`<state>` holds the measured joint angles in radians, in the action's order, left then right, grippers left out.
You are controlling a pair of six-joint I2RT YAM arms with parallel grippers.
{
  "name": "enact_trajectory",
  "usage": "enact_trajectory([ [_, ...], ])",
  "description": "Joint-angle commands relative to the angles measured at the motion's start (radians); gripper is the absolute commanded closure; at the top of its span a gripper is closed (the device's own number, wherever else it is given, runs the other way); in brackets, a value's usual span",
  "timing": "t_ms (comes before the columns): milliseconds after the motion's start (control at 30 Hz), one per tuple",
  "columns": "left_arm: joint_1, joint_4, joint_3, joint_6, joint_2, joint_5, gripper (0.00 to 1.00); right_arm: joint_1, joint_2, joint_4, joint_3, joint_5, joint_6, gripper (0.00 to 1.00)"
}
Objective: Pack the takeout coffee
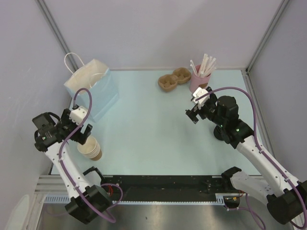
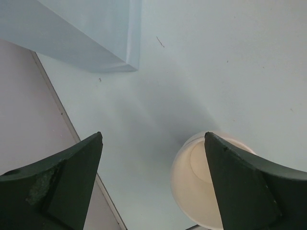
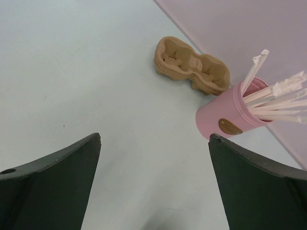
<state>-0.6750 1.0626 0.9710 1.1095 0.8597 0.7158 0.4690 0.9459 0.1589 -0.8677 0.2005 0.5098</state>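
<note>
No takeout coffee with a lid shows in any view. A stack of lidless tan cups (image 1: 91, 149) stands near the table's left front edge. My left gripper (image 1: 80, 136) hangs open just above and left of the stack. In the left wrist view the top cup's cream inside (image 2: 199, 179) lies partly behind the right finger (image 2: 249, 187), and nothing sits between the tips of the left gripper (image 2: 152, 136). My right gripper (image 1: 193, 111) is open over bare table, empty, as the right wrist view confirms for the same gripper (image 3: 155, 136).
A light blue paper bag (image 1: 93, 88) with white handles stands at the back left, its corner (image 2: 96, 33) in the left wrist view. A brown pulp cup carrier (image 1: 173, 79) (image 3: 192, 64) and a pink cup of white straws (image 1: 200, 76) (image 3: 230, 117) sit at the back right.
</note>
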Motion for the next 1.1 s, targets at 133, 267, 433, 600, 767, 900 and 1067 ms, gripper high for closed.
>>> enact_trajectory([
  [133, -0.02, 0.174, 0.061, 0.174, 0.099, 0.04, 0.08, -0.003, -0.013, -0.032, -0.002, 0.014, 0.01, 0.0],
  [267, -0.026, 0.212, 0.051, 0.211, 0.119, 0.042, 0.1, -0.001, -0.006, -0.033, -0.002, 0.013, 0.013, 0.0],
  [433, -0.028, 0.197, 0.015, 0.216, 0.108, 0.004, 0.1, 0.005, 0.005, -0.032, -0.002, 0.005, 0.018, 0.0],
  [600, -0.028, 0.174, -0.021, 0.211, 0.117, -0.036, 0.1, 0.007, 0.005, -0.032, -0.002, 0.005, 0.019, 0.0],
  [767, -0.028, 0.123, -0.048, 0.187, 0.136, -0.075, 0.1, 0.008, 0.005, -0.03, -0.002, 0.005, 0.019, 0.0],
  [900, -0.028, 0.106, -0.069, 0.179, 0.144, -0.087, 0.11, 0.008, 0.004, -0.028, -0.002, 0.007, 0.019, 0.0],
  [1067, -0.028, 0.089, -0.092, 0.181, 0.151, -0.111, 0.12, 0.008, 0.001, -0.028, -0.002, 0.007, 0.019, 0.0],
])
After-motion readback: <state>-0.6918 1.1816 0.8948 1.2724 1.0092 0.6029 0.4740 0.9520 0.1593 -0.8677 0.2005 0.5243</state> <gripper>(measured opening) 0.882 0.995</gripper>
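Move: The stack of paper cups stands upright just behind the left hand: its middle is about 6 cm back, 2 cm to the right and some 13 cm below, with the mouth facing up. The blue carrier bag's middle is roughly 26 cm ahead of the left hand, 3 cm to its left and 8 cm below. From the idle right hand, the cup stack lies about 54 cm to the left, 17 cm back and 21 cm below. No contact can be made out yet as the left hand, fingers staying wide open, comes down about 7 cm and draws back some 3 cm onto the paper cup stack. The wrist tips its fingers roughly 15 degrees further down, bringing the right-hand finger over the top cup's mouth while the other stays outside the rim. ##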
